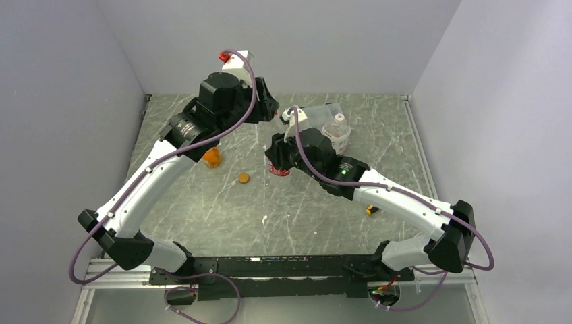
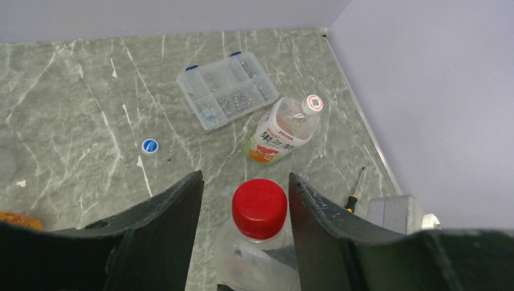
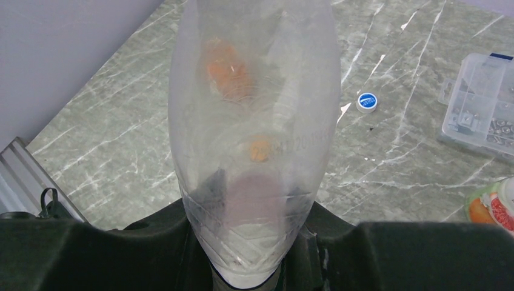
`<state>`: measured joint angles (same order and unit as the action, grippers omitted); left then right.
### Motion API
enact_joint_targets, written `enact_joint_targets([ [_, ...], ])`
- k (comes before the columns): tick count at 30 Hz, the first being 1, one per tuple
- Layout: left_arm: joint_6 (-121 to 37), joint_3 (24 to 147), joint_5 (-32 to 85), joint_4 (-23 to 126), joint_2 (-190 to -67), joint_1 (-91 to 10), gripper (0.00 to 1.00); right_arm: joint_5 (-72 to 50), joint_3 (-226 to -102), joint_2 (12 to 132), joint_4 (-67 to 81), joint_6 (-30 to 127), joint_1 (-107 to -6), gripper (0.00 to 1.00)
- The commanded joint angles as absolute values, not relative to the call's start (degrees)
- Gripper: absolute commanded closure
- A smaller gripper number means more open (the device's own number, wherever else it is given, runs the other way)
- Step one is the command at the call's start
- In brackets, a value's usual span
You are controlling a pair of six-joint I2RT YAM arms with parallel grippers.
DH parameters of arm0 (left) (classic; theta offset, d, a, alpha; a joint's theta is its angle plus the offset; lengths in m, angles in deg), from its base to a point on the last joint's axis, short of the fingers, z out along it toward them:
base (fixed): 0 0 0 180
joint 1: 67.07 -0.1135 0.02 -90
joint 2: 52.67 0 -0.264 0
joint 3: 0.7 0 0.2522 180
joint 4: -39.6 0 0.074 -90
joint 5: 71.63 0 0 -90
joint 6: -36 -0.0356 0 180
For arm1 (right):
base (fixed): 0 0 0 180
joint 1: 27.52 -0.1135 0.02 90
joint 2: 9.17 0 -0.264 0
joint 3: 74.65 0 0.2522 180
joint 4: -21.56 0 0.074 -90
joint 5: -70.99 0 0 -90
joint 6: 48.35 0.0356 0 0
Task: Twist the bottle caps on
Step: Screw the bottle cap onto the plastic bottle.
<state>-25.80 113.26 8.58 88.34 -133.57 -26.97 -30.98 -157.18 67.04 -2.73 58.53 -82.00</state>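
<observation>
A clear red-labelled bottle (image 1: 278, 167) is held upright above mid-table with my right gripper (image 3: 254, 242) shut on its lower body (image 3: 254, 121). A red cap (image 2: 259, 208) sits on its neck. My left gripper (image 2: 245, 179) hangs above it, open, one finger on each side of the red cap with a gap on both sides. A blue cap (image 2: 150, 146) and an orange cap (image 1: 243, 178) lie loose on the table. A white-labelled bottle (image 2: 282, 130) stands upright with a whitish cap (image 2: 313, 103) on it. A squat orange bottle (image 1: 212, 157) stands under the left arm.
A flat clear compartment box (image 2: 227, 90) lies at the back beside the white-labelled bottle. A small screwdriver (image 2: 354, 191) lies right of the held bottle, near the right arm (image 1: 405, 199). Grey walls close the table on the left, back and right.
</observation>
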Motion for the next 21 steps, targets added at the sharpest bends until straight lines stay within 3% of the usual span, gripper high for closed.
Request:
enact_joint_targets([
  [1, -25.0, 113.5, 9.5, 86.8, -133.9, -26.6, 0.42, -32.2, -160.4, 66.6, -1.1, 57.7, -82.4, 0.82],
  [9, -25.0, 112.9, 10.0, 86.3, -133.8, -26.6, 0.54, -31.8, -160.7, 66.7, -1.4, 57.4, -82.4, 0.82],
  [14, -25.1, 112.7, 11.4, 86.9, -133.5, -26.6, 0.74, -30.0, -160.6, 65.9, -1.2, 56.9, -82.0, 0.83],
  [21, -27.3, 109.3, 20.7, 84.2, -128.4, -26.9, 0.91, -6.6, -157.4, 61.0, 4.7, 55.8, -76.0, 0.83],
])
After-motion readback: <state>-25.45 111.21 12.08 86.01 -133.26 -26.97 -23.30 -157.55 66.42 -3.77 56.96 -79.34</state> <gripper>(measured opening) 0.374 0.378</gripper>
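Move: The red cap already sits on the clear bottle's neck, between the open left fingers and about 1 cm right of the left hand's centre; the bottle's middle is some 12 cm below it. From the left hand the label bottle stands about 27 cm ahead and 21 cm right, and the blue cap 30 cm ahead and 3 cm left, on the table. From the right hand, which holds the bottle, the red cap is about 13 cm above and 1 cm ahead. The left hand edges about 1 cm to its right to centre on the red cap while its fingers close from a bit over half open to about a third, pinching the cap's sides, and it ends with a turn of barely 5 degrees clockwise. The right hand keeps its grip on the clear bottle and holds it almost in place, then towards the end begins to twist it counter-clockwise by about 5 degrees under the pinched cap. ##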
